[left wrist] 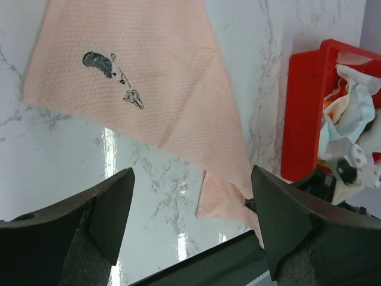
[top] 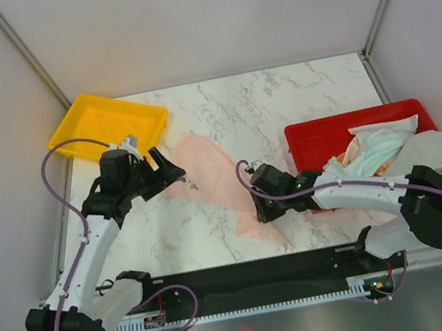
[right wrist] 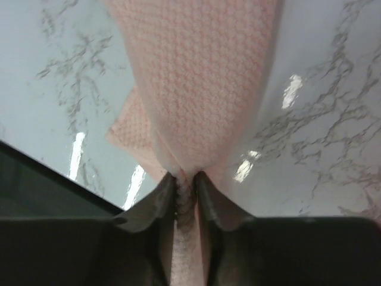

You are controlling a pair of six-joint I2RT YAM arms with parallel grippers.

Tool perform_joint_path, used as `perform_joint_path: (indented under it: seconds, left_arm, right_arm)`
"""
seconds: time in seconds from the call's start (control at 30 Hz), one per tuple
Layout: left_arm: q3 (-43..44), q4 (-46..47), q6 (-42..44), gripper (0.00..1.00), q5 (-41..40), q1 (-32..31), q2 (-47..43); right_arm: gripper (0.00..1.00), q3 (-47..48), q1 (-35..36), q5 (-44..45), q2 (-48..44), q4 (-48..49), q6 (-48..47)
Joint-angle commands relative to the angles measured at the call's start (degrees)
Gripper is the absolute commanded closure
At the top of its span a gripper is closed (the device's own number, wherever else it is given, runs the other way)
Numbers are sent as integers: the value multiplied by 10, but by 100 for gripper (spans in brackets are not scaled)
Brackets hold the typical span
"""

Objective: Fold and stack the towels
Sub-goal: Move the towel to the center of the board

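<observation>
A pale pink towel [top: 214, 175] lies spread on the marble table, with a small dark print [left wrist: 98, 64] near one corner. My left gripper [top: 173, 172] hovers at the towel's left side, open, with nothing between its fingers [left wrist: 191, 173]. My right gripper [top: 256, 211] is at the towel's near corner and pinches a fold of the pink cloth [right wrist: 202, 77] between its jaws [right wrist: 186, 179]. Several other towels [top: 381, 150], white, mint and cream with orange, lie crumpled in the red tray [top: 310, 137].
A yellow tray [top: 106, 121] stands at the back left corner. The red tray [left wrist: 303, 119] sits at the right edge with cloth [left wrist: 351, 107] spilling over its rim. A black rail [top: 249, 276] runs along the near table edge.
</observation>
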Motion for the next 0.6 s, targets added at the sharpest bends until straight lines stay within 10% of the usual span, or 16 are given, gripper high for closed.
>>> perform_joint_path:
  seconds: [0.0,0.2,0.57]
  left_arm:
    - [-21,7,-6,14,-16,3,-12]
    - [-78,12,-66,13,-184,3,-46]
    - [-159,140,-178,14,-222,23,9]
  right_arm:
    - [67,-23,33,29,-57,9,51]
    - [45,118,12,46,-96,-5,-36]
    - [40,654,-157,-129,387,-5,-231]
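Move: The right hand is still on the bunched near end of the pink towel, a few centimetres above the table; the towel's far corner lies about 31 cm ahead of it and 18 cm to its left. The red bin's middle is some 15 cm ahead and 34 cm to this hand's right. From the open left hand, the towel's left corner is roughly 4 cm ahead, 5 cm left and 17 cm below; the yellow bin's middle lies about 27 cm ahead and 16 cm left. The right fingers let go of the towel's near end and spread. After backing off slightly, the hand climbs some 17 cm and sweeps about 25 cm forward and 11 cm left towards the far corner, its fingers tilting up. Meanwhile the open left hand sinks about 8 cm and shifts left towards the left corner, turning some 25 degrees counter-clockwise, without touching it. ##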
